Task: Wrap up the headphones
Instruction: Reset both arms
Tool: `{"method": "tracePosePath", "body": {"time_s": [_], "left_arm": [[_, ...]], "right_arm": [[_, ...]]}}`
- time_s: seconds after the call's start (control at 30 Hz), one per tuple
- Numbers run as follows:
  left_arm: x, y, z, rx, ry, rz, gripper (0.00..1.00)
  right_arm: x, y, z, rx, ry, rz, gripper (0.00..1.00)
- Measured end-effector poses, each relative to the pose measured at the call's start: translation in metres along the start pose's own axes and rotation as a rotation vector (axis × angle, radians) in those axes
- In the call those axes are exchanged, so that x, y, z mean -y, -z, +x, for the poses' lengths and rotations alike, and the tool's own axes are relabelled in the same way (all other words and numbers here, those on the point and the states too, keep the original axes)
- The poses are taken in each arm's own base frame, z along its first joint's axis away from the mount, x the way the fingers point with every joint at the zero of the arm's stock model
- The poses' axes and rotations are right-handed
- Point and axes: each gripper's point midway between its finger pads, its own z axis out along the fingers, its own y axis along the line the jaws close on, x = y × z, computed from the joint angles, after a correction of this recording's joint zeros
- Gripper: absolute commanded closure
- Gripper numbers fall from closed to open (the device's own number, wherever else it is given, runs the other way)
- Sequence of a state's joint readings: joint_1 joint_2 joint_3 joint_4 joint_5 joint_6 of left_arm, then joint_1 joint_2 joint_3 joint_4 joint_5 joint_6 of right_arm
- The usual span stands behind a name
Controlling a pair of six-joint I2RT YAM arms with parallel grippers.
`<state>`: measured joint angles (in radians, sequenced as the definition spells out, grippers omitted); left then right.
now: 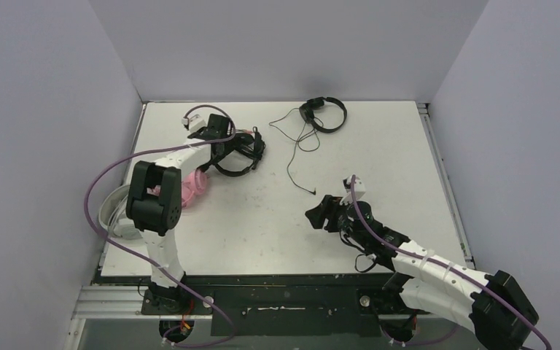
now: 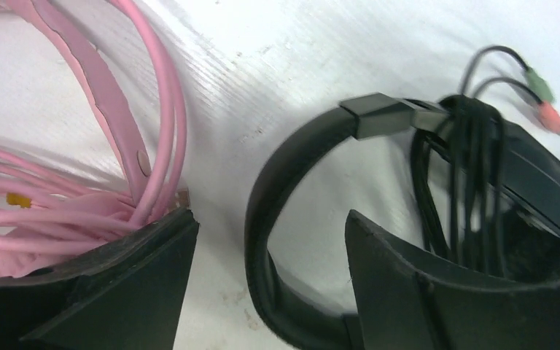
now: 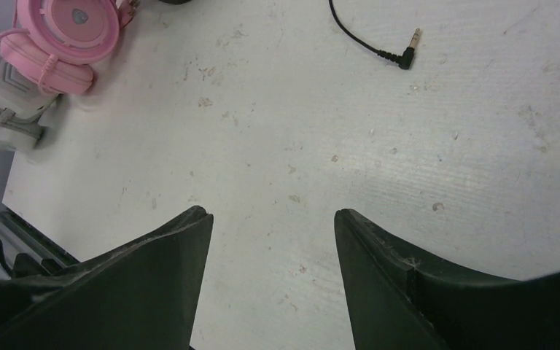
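Observation:
A black headset [image 2: 277, 182] with its cord wound round the band [image 2: 474, 168] lies on the table, green and pink plugs [image 2: 547, 102] sticking out. My left gripper [image 2: 270, 219] is open over it; the headband runs between the fingers without being pinched. The same gripper [image 1: 232, 146] and headset [image 1: 244, 157] appear at the left rear in the top view. Pink headphones [image 1: 193, 186] lie beside it. A second black headset [image 1: 324, 113] lies at the back, its cord [image 1: 295, 146] trailing loose to a jack plug [image 3: 408, 55]. My right gripper [image 3: 271, 213] hangs open over bare table [image 1: 319, 214].
A white-grey headset [image 1: 117, 211] sits at the table's left edge, next to the pink one [image 3: 65, 36]. Grey walls close in the left, back and right sides. The table's near-left corner [image 3: 14, 197] shows in the right wrist view.

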<state>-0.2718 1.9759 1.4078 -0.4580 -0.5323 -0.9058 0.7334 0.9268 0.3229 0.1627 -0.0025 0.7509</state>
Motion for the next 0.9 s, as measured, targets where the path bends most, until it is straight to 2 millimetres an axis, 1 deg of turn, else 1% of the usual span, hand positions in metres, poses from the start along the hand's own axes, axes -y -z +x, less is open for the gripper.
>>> {"method": "tracePosePath", "body": {"time_s": [0.07,0.1,0.17,0.2,0.23,0.33,0.4,0.47,0.53,0.6,0.7,0.73,0.77,0.8,0.9], "left_arm": [[0.005,0.012,-0.004,-0.011,-0.038,0.043,0.18],[0.008,0.018,-0.007,-0.013,-0.047,0.065,0.16],[0.015,0.037,-0.015,-0.011,-0.075,0.122,0.12],[0.019,0.048,-0.02,-0.006,-0.085,0.158,0.04],[0.022,0.061,-0.024,0.0,-0.096,0.195,0.03],[0.024,0.102,-0.034,0.031,-0.144,0.313,0.03],[0.022,0.126,-0.035,0.054,-0.182,0.38,0.03],[0.017,0.15,-0.029,0.078,-0.223,0.462,0.03],[0.006,0.17,-0.019,0.101,-0.262,0.539,0.03],[-0.008,0.18,-0.007,0.128,-0.281,0.598,0.03],[-0.036,0.187,0.017,0.197,-0.325,0.695,0.03],[-0.046,0.188,0.026,0.22,-0.346,0.723,0.03],[-0.053,0.188,0.033,0.244,-0.364,0.747,0.03],[-0.06,0.188,0.039,0.273,-0.376,0.769,0.03],[-0.073,0.184,0.046,0.346,-0.381,0.787,0.03]], "right_arm": [[-0.002,0.0,-0.008,0.013,0.027,0.01,0.29],[-0.004,0.001,-0.014,0.025,0.045,0.014,0.24],[-0.009,0.003,-0.029,0.058,0.082,0.016,0.1],[-0.013,0.004,-0.038,0.078,0.102,0.015,0.04],[-0.016,0.005,-0.046,0.098,0.124,0.014,0.01],[-0.023,0.01,-0.067,0.151,0.189,0.017,0.0],[-0.024,0.013,-0.075,0.174,0.224,0.025,0.0],[-0.021,0.015,-0.081,0.193,0.253,0.042,0.0],[-0.016,0.018,-0.086,0.215,0.284,0.07,0.0],[-0.013,0.022,-0.094,0.246,0.309,0.092,0.0],[-0.01,0.032,-0.11,0.334,0.346,0.116,0.0],[-0.007,0.034,-0.114,0.367,0.362,0.125,0.02],[-0.003,0.036,-0.116,0.396,0.381,0.138,0.05],[0.004,0.036,-0.116,0.416,0.403,0.157,0.05],[0.026,0.032,-0.108,0.439,0.477,0.221,0.03]]}}
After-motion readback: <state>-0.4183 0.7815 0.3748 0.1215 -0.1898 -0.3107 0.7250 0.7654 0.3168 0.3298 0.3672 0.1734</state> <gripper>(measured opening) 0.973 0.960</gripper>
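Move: The black headphones lie just off the left fingertips, their middle about 9 cm to the right, 4 cm ahead and 4 cm below. The pink headphones sit some 11 cm to the left of this hand and 6 cm back; the white pair is farther, about 26 cm left and 17 cm back. From the right hand, the black headphones are roughly 27 cm ahead and 27 cm left, 9 cm lower, and the loose cable plug is 10 cm ahead, 1 cm left, 10 cm below. The black headphones, already let go, are left behind as the left hand lifts about 14 cm, draws back some 18 cm and a little right, then sinks 4 cm, opening wide while it swings clockwise and its fingers tip up. The right hand rises about 9 cm, edging forward and then right, fingers also opening and tilting up some 35 degrees, and dips slightly at the end. ##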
